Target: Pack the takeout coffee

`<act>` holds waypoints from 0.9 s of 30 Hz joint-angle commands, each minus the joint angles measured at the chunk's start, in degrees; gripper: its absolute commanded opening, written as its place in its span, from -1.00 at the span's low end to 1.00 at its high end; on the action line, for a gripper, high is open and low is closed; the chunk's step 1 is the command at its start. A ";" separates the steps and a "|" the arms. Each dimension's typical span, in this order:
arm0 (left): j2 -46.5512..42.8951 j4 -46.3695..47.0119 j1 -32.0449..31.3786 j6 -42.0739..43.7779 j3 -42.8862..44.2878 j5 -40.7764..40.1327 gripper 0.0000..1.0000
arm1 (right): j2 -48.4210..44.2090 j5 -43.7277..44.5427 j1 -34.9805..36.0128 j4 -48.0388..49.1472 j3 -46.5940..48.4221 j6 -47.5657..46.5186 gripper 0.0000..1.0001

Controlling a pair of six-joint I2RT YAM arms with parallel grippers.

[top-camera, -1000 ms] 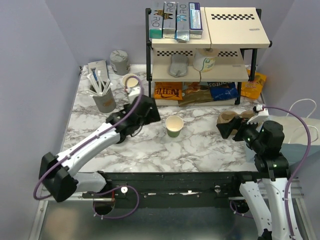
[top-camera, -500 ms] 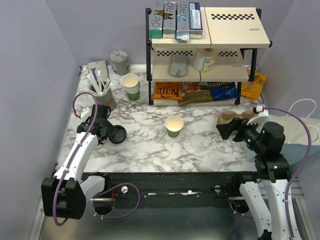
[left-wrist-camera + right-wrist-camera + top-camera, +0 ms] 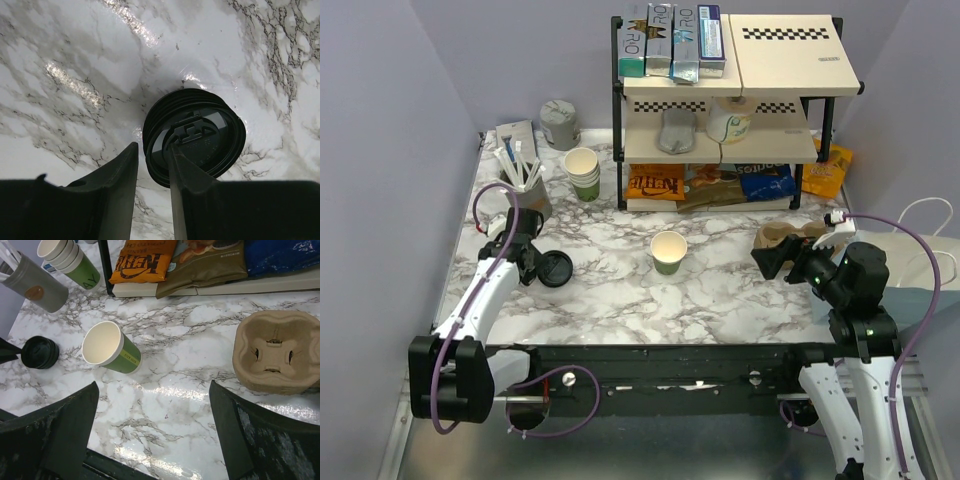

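Note:
A lidless paper cup [image 3: 668,251] with a green side stands open at mid-table; it also shows in the right wrist view [image 3: 112,347]. No lidded coffee cup is in view. A black lid stack [image 3: 555,268] lies at the left, seen close in the left wrist view [image 3: 195,137] and in the right wrist view [image 3: 40,352]. My left gripper [image 3: 532,262] is low over it, its jaws narrowly apart [image 3: 152,150], straddling the lid's near rim. My right gripper [image 3: 772,262] hangs wide open and empty [image 3: 153,385] beside a brown pulp cup carrier [image 3: 785,238].
A stack of lidless cups [image 3: 583,172] and a grey holder of stirrers [image 3: 525,190] stand at the back left. A black shelf rack [image 3: 720,100] with boxes stands at the back, with snack bags [image 3: 657,182] under it. The carrier [image 3: 277,352] sits at the right.
My left arm swung from the table's middle back to the left and came down at the black lid stack. My right arm has barely moved.

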 commanded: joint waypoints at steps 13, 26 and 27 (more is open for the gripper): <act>2.42 0.33 0.23 1.08 1.14 0.26 -0.51 | -0.92 1.59 -0.11 -0.23 -0.43 -0.41 1.00; 3.74 0.51 0.14 1.70 1.66 0.52 -0.80 | -1.63 1.77 -0.11 -0.23 -0.51 -0.32 1.00; 3.74 0.42 0.23 1.78 1.66 0.61 -0.87 | -1.63 1.86 -0.02 -0.32 -0.43 -0.32 1.00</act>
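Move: The left gripper hangs half open over the near-left rim of the black lid stack; the stack's middle lies about 4 cm to its right, 1 cm ahead and 2 cm below. The straw holder stands some 16 cm straight ahead, the cup stack about 23 cm ahead and 12 cm right, and the single cup about 32 cm right and 3 cm ahead. From the right hand the lids lie roughly 50 cm left, 5 cm ahead and 18 cm down. Ease the left gripper straight down about 1.5 cm onto the left edge of the black lid stack, one finger outside the rim and the other inside it. Close the fingers almost fully as it sinks, so they pinch the top lid's thin rim. ##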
